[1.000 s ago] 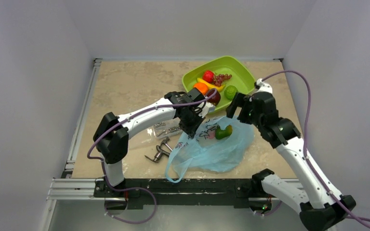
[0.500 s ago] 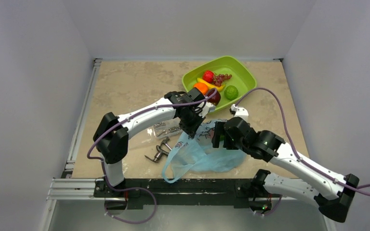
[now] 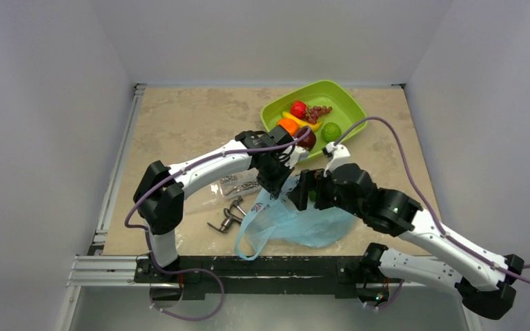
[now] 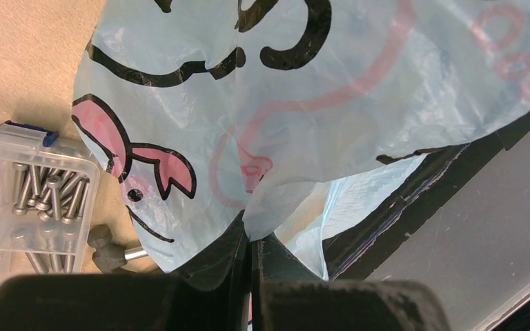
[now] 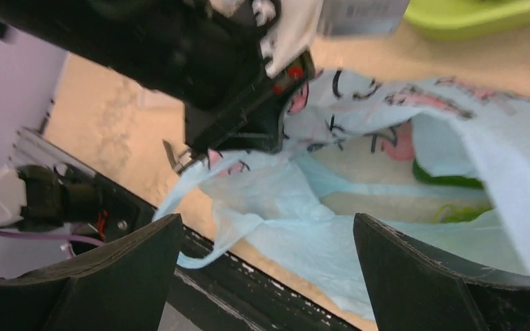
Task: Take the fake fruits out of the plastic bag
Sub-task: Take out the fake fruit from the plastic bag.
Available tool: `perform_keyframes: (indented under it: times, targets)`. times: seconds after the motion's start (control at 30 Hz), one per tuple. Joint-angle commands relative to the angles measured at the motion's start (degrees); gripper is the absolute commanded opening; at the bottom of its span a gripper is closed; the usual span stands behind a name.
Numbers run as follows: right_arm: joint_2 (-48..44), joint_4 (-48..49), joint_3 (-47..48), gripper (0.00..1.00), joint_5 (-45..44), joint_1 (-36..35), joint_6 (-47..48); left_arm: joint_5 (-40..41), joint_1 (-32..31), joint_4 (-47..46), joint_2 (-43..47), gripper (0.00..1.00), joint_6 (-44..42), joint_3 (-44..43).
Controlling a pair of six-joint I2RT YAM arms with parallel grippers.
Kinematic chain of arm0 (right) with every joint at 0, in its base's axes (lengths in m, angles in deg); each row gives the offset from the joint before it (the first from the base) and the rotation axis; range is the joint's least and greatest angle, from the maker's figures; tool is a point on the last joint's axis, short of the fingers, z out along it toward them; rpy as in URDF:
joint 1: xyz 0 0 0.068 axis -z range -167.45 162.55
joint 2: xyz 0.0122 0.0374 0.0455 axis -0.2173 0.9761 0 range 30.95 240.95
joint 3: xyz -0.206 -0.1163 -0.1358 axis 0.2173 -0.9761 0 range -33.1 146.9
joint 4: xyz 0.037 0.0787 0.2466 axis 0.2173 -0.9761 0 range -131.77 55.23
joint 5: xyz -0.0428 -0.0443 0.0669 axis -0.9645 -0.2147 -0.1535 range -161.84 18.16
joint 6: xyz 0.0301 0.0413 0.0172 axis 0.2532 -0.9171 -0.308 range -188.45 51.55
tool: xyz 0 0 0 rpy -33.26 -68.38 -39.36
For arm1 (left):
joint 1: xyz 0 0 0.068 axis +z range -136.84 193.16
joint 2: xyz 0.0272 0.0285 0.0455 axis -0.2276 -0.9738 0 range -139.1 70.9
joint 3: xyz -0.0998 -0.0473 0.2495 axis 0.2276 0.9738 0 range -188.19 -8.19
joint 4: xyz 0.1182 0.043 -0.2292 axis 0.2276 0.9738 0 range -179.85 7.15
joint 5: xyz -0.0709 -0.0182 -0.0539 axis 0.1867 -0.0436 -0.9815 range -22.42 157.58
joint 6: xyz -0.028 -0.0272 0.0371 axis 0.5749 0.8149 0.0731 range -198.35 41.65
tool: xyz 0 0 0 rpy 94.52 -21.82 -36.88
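Note:
The light-blue plastic bag [image 3: 297,221] lies at the table's front middle, its printed side filling the left wrist view [image 4: 317,103]. My left gripper [image 3: 277,182] is shut on a fold of the bag's upper edge [image 4: 252,234] and holds it up. My right gripper [image 3: 306,193] stands wide open at the bag's mouth [image 5: 269,241], nothing between its fingers. Inside the bag lies a green fruit [image 5: 448,181]. An orange [image 3: 288,125], a red fruit [image 3: 299,109], grapes [image 3: 319,110], a banana [image 3: 302,120], a plum [image 3: 308,140] and a green fruit [image 3: 330,131] sit in the green tray [image 3: 350,103].
A clear box of screws [image 3: 238,185] [image 4: 34,200] and grey metal tools [image 3: 228,217] lie left of the bag. The black frame rail [image 5: 283,289] runs just below the bag's front edge. White walls close in the table.
My right arm has swung down and left from beside the tray to the bag's mouth, still open. The left gripper has kept its hold on the bag's edge.

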Motion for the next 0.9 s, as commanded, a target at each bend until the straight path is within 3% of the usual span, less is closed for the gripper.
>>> perform_keyframes:
  times: [0.0,0.2,0.3,0.37,0.63,0.87]
  targets:
    - [1.18,6.13,-9.78,0.95,1.49,-0.89,-6.55,-0.76,0.45,-0.72,2.09,0.0,-0.11,-2.21]
    - [-2.47,12.56,-20.03,0.85,-15.37,-0.82,-24.42,-1.13,0.47,-0.88,1.76,0.0,0.1,-2.11]
    - [-0.04,11.9,-20.88,0.67,-22.68,-0.67,-29.21,-1.36,0.46,-0.88,1.76,0.0,0.1,-2.11]
    - [3.08,9.83,-19.99,0.6,-25.59,0.43,-32.35,-1.39,0.45,-0.85,2.01,0.0,0.07,-2.03]
    - [14.01,12.68,-17.52,0.56,-24.83,6.23,-34.85,-1.71,0.32,-1.15,1.84,0.0,0.24,-1.84]
    - [18.17,19.78,-19.52,0.59,-25.32,9.99,-34.14,-1.68,0.3,-1.05,2.01,0.0,0.15,-1.85]
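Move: The green pepper in the bag lies about 7 cm ahead of the wide-open right hand, 5 cm to its right and 20 cm below. The bag's middle is nearly under that hand, at about the same depth; the green bin's middle is 28 cm ahead, 3 cm right, and the screw box 12 cm ahead, 19 cm left, both low. From the left hand, which already pinches the bag, the pepper is 4 cm ahead, 14 cm right, 7 cm lower. Plastic of the bag comes to lie over the right hand's fingers as it plunges about 12 cm almost straight down, then slides forward and to the right, still sinking, towards the pepper. Its wrist swings some 45 degrees clockwise to point the fingers forward and down, while they narrow from wide open to a little over half. The left hand stays put, keeping its pinch on the bag. ##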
